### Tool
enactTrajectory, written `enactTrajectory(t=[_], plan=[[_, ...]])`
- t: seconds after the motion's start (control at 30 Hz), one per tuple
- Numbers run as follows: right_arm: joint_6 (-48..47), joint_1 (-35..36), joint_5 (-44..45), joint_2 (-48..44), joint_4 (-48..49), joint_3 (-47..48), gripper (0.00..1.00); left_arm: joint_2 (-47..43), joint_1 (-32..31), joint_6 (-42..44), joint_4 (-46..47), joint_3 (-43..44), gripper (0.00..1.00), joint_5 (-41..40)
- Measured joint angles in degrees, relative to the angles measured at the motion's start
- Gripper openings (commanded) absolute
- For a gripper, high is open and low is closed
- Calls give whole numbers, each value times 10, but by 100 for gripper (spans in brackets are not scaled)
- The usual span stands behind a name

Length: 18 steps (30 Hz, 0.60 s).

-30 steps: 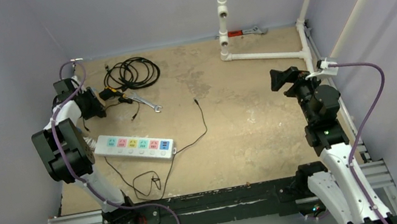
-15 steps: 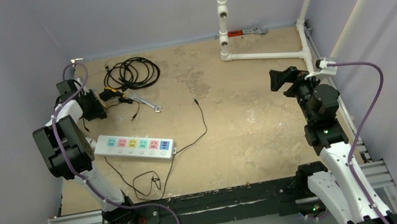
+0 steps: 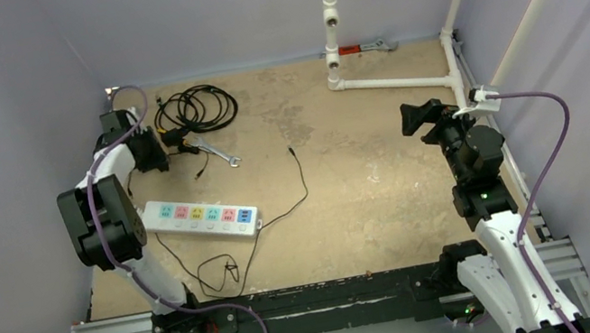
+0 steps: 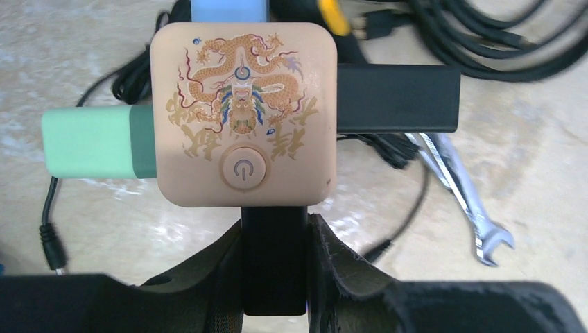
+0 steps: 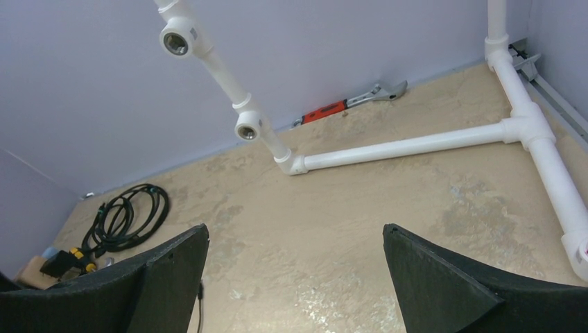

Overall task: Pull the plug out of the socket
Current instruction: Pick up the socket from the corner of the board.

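In the left wrist view a beige cube socket (image 4: 243, 111) with a dragon print and a power button is held above the sandy floor. A green plug (image 4: 90, 142) sticks out of its left side, a blue one (image 4: 229, 10) out of its far side, a black one (image 4: 399, 98) out of its right. My left gripper (image 4: 275, 229) is shut on a black plug (image 4: 274, 263) seated in the near side. From above, the left gripper (image 3: 150, 146) covers the socket at the back left. My right gripper (image 5: 295, 236) hangs open and empty, far off at the right (image 3: 422, 117).
A white power strip (image 3: 199, 215) with coloured outlets lies near the left arm, thin black leads trailing from it. A coil of black cable (image 3: 194, 109) and a steel wrench (image 4: 457, 194) lie beside the socket. White pipework (image 3: 396, 83) and a red-handled wrench (image 3: 362, 48) are at the back right.
The left wrist has shifted slightly right, and its fingers have closed onto the black plug. The right arm has stayed still.
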Motion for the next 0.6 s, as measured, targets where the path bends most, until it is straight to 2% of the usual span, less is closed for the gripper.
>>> enactTrajectory(t=[0.23, 0.33, 0.6], plan=[[-19, -1, -41, 19, 28, -1, 99, -114, -85, -2, -3, -34, 0, 16], [-23, -1, -49, 37, 38, -2, 99, -158, -139, 0, -2, -36, 0, 19], [-31, -1, -71, 61, 42, -4, 99, -190, -285, 10, -1, -51, 0, 37]])
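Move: The socket is already gripped by its near black plug, its body some 5 cm ahead of the left hand point and 3 cm above. It is headed for the open board by the loose cable tip, about 35 cm right, 4 cm back and 7 cm below this hand. Level with this hand, the wrench is 17 cm right; the black coil is 12 cm ahead, 15 cm right. From the right hand, that cable tip lies roughly 9 cm ahead, 34 cm left. The socket, its near black plug still pinched in the left fingers, is swept about 22 cm to the right, across the wrench towards the loose cable tip. It rises some 10 cm early on, levels off and eases a few centimetres back, while the hand turns about 30 degrees clockwise and tips slightly up. The empty right hand, open, shifts about 2 cm left, forward and down. ##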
